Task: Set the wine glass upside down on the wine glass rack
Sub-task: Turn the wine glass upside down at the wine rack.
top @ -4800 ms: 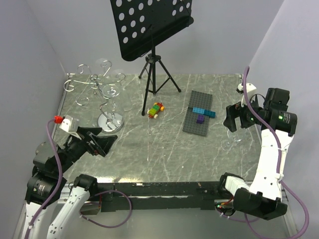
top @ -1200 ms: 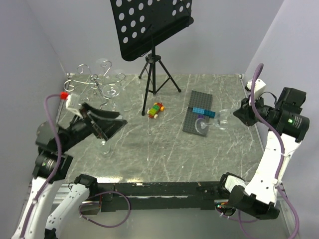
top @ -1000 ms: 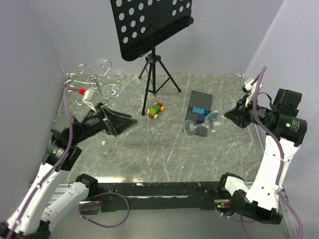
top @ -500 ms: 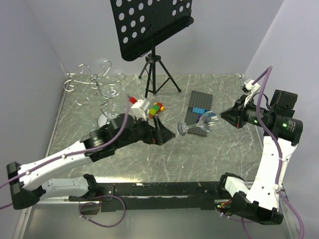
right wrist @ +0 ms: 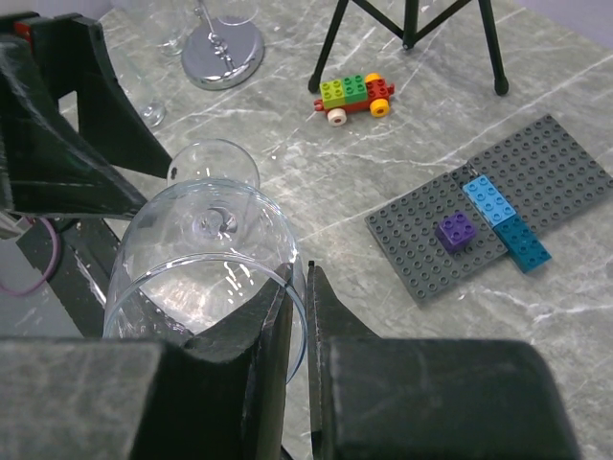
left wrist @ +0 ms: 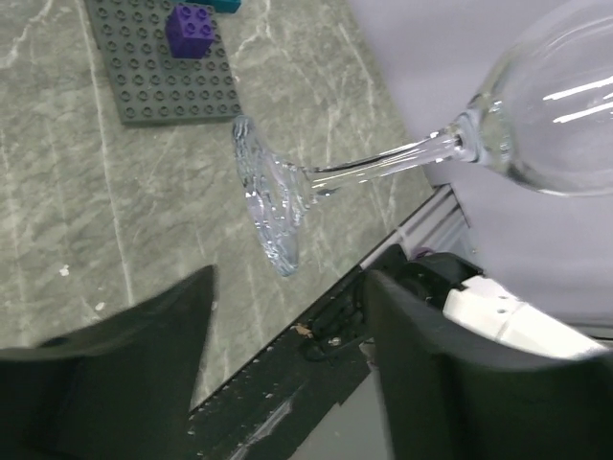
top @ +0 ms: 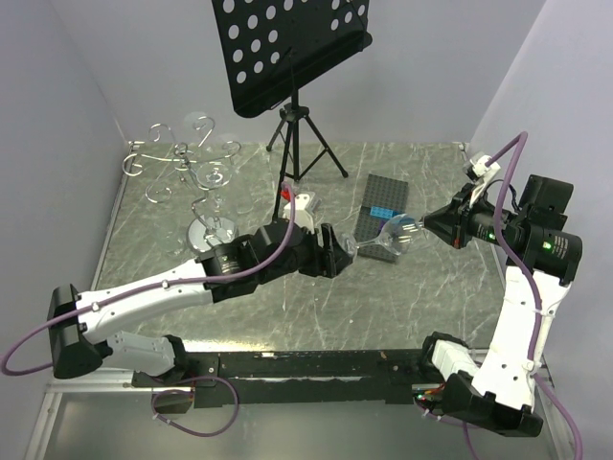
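Observation:
The clear wine glass (top: 391, 236) hangs sideways in the air over the middle of the table, foot pointing left. My right gripper (right wrist: 302, 273) is shut on the rim of its bowl (right wrist: 206, 259), one finger inside and one outside. My left gripper (left wrist: 287, 287) stands open just short of the glass's foot (left wrist: 273, 206), which lies in line with the gap but beyond the fingertips; nothing is between them. The chrome wine glass rack (top: 192, 172) stands at the far left on its round mirror base (right wrist: 223, 50).
A black music stand (top: 292, 48) on a tripod stands at the back centre. A grey baseplate (right wrist: 498, 206) with purple and blue bricks lies under the glass. A toy brick car (right wrist: 354, 94) sits near the tripod. Another glass (right wrist: 153, 105) stands by the rack.
My left arm swung from the left side across to the middle, up to the glass's foot, and its jaws narrowed slightly. My right gripper lifted the glass and tipped it sideways.

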Robot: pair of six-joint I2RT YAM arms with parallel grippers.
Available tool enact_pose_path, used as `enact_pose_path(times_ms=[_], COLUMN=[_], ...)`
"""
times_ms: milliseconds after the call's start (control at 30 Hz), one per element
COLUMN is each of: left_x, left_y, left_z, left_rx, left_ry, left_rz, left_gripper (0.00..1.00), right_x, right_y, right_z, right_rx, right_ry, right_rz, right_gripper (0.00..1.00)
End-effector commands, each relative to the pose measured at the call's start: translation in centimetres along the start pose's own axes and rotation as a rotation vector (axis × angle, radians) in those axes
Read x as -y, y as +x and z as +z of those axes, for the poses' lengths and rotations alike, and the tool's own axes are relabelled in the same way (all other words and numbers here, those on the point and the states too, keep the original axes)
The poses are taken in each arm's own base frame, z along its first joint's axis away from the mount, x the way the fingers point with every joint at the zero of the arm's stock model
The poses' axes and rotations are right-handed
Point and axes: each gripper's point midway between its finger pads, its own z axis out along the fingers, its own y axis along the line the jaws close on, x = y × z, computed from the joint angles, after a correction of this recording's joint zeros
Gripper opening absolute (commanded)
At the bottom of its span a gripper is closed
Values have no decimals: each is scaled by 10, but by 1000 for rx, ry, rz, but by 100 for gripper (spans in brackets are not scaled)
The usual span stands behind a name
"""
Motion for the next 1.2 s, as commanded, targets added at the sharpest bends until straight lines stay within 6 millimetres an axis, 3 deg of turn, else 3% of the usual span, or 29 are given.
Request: enact_pose_path(times_ms=[0, 433, 633, 800, 1000, 1167], left_x=[9, 17, 17, 15, 14, 8], left_y=[-14, -27, -24, -26, -29, -28], left_z=[4, 7, 6, 6, 7, 2], left_rx=[46, 88, 59, 57, 56, 54], left_ry=[9, 95, 168, 182, 190, 206], left_rz=[26, -13, -52, -63, -65, -86], left_gripper=[59, 47, 43, 31, 1, 1], right_x=[-13, -21, -23, -25, -27, -36], right_y=[-15, -15, -18, -19, -17, -15], right_z=[1, -1, -1, -1, -1, -2], right_rx=[69, 80, 90, 95, 98, 114], right_ry=[-64, -84, -95, -103, -117, -148], right_rz=[-39, -44, -42, -38, -37, -65], right_gripper=[3, 3, 3, 3, 4, 11])
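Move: The wine glass lies roughly level in front of me, its bowl rim in my right fingers. Its foot is about 4 cm ahead of my open left hand and 3 cm to its right, near its height; the bowl is some 7 cm ahead and 13 to the right. On the table, some 26 cm below, the grey plate is about 22 ahead and 14 right, the toy car 23 ahead and 8 left. From my right hand the foot lies 16 cm left, 4 back and slightly lower. I ease my left hand about 3 cm forward towards the glass's foot, first dipping a little and coming back up, with the fingertips tilting up about 10 degrees. All the way I close the fingers from well open until they pinch the near edge of the foot. My right hand keeps its hold on the bowl's rim and drifts barely 1 cm left. ##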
